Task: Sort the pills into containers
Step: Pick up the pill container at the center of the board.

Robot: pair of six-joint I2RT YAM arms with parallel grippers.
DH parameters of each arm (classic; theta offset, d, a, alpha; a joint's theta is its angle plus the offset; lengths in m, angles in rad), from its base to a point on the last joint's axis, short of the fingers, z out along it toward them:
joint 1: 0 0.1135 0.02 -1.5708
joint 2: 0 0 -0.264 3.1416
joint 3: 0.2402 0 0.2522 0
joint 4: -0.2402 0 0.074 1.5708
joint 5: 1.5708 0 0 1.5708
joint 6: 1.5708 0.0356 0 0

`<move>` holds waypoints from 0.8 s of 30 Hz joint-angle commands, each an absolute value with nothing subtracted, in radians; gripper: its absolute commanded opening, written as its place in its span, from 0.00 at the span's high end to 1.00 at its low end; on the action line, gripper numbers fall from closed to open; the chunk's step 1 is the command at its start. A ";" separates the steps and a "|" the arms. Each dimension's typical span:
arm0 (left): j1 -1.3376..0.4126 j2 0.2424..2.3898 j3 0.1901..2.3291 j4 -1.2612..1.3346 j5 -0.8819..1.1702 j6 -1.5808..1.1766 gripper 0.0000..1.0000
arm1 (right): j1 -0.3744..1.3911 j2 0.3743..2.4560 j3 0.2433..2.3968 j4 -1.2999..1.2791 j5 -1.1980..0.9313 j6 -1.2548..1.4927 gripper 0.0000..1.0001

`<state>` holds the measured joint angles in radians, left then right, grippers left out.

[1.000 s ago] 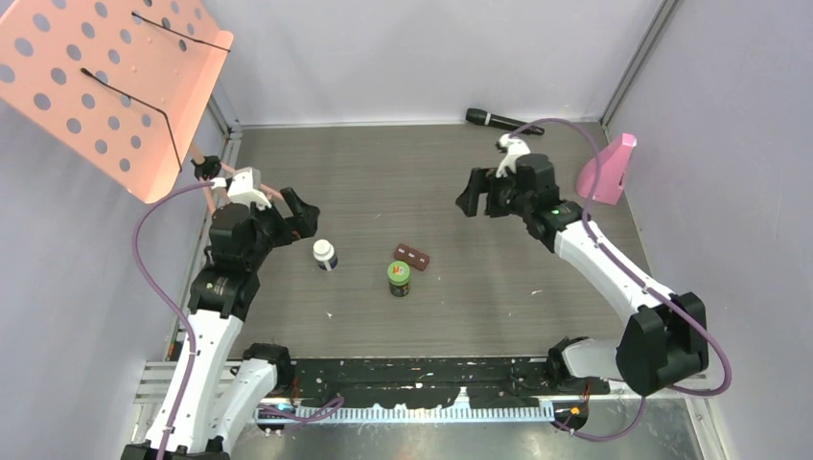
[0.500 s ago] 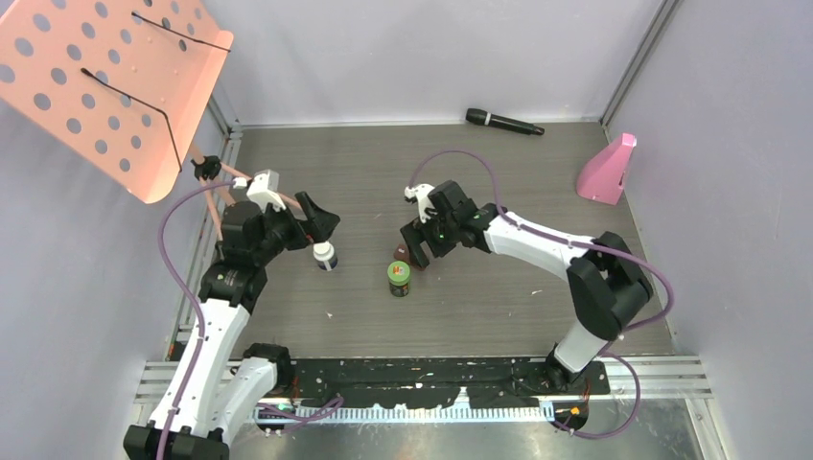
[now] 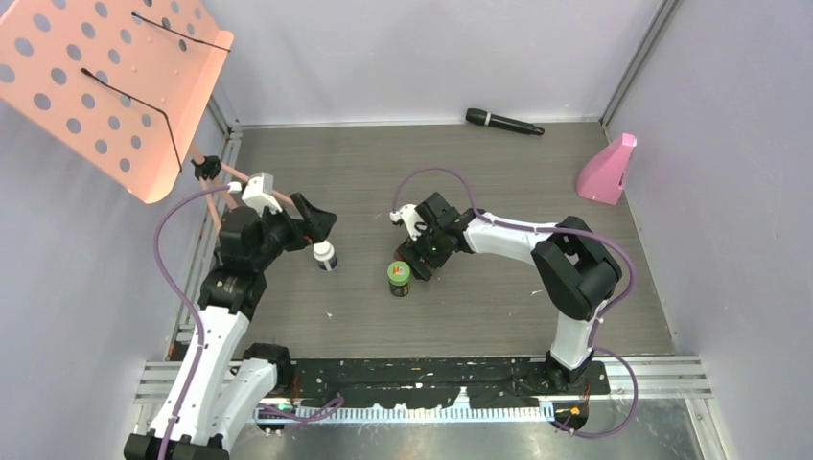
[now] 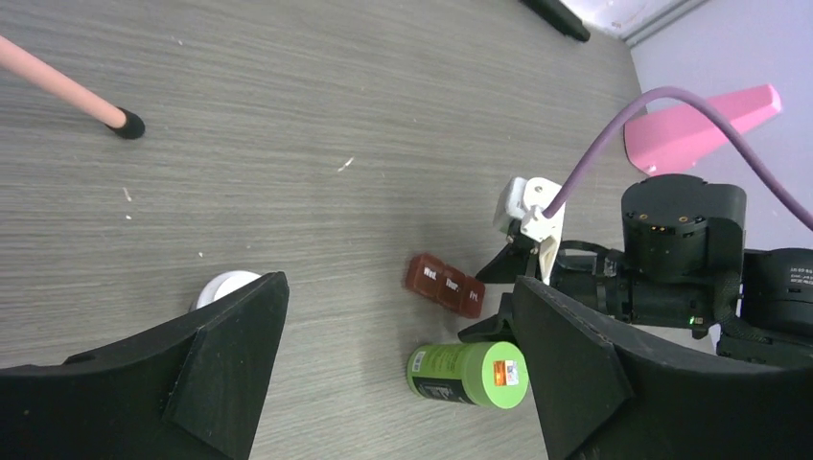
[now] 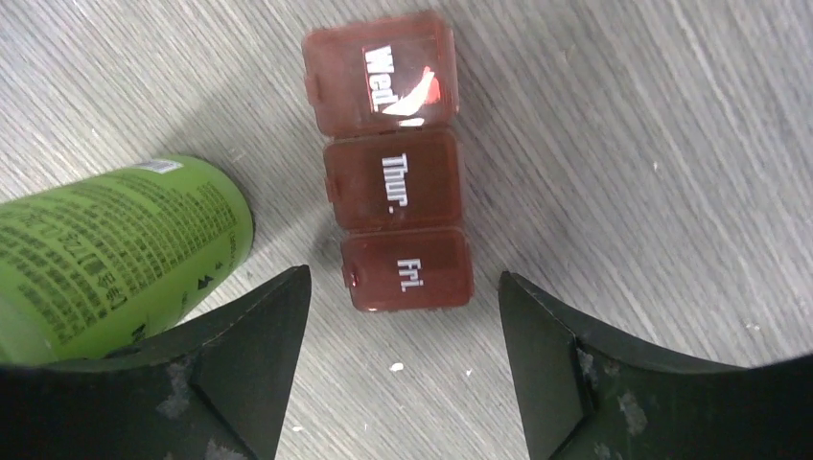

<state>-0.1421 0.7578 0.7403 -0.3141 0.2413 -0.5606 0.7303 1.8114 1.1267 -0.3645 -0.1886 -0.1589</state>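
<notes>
Three containers stand mid-table: a white bottle (image 3: pixel 325 255) with a white cap, a green-lidded bottle (image 3: pixel 399 278) and a brown case (image 5: pixel 393 172) marked Wed, Thur, Fri. My left gripper (image 3: pixel 316 226) hovers open just behind the white bottle (image 4: pixel 222 286), whose top shows beside one finger. My right gripper (image 3: pixel 420 257) is low over the brown case (image 4: pixel 446 285). It is open (image 5: pixel 403 280), its jaws either side of the Fri end without touching it. The green bottle (image 5: pixel 115 249) stands close to its left finger. No pills are in view.
A black microphone (image 3: pixel 503 122) lies at the back wall. A pink wedge-shaped object (image 3: pixel 606 171) stands at the right wall. An orange perforated stand (image 3: pixel 105 86) overhangs the back left, one of its thin legs (image 4: pixel 67 86) resting on the table.
The right arm swung from the back right down to the centre, over the brown case. The left gripper moved closer to the white bottle. Both pairs of jaws narrowed slightly.
</notes>
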 commanded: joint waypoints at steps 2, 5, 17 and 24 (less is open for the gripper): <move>-0.144 0.693 0.722 -0.211 0.156 -0.563 0.09 | 0.758 1.846 1.188 -0.331 -0.135 -0.210 0.24; -0.144 0.711 0.730 -0.211 0.158 -0.562 0.09 | 0.768 1.864 1.188 -0.309 -0.080 -0.202 0.37; -0.145 0.699 0.713 -0.202 0.157 -0.594 0.11 | 0.768 1.878 1.251 -0.328 0.039 -0.115 0.68; -0.146 0.637 0.598 -0.070 0.136 -0.683 0.10 | 0.725 1.835 1.316 -0.277 -0.054 0.036 0.68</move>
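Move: Almost under the right fingers, the pill container's middle lies about 2 cm ahead, 3 cm to the left and 1 cm below, with its Fri end nearest. The green-lidded jar stands some 4 cm back and 5 cm left of the hand, its middle 1 cm higher; the white bottle is roughly 19 cm left and 1 cm ahead, also 1 cm higher. From the left hand the container is about 2 cm ahead, 17 cm right and 22 cm below. Easing about 2 cm forward and a little left while sinking slightly, the right hand closes its open fingers across the Fri end of the pill container and pinches that end by its two sides. Gripping it, the hand goes on some 2 cm forward, away from the green-lidded jar, starting to rise about 1.5 cm and turning some 10 degrees clockwise. ##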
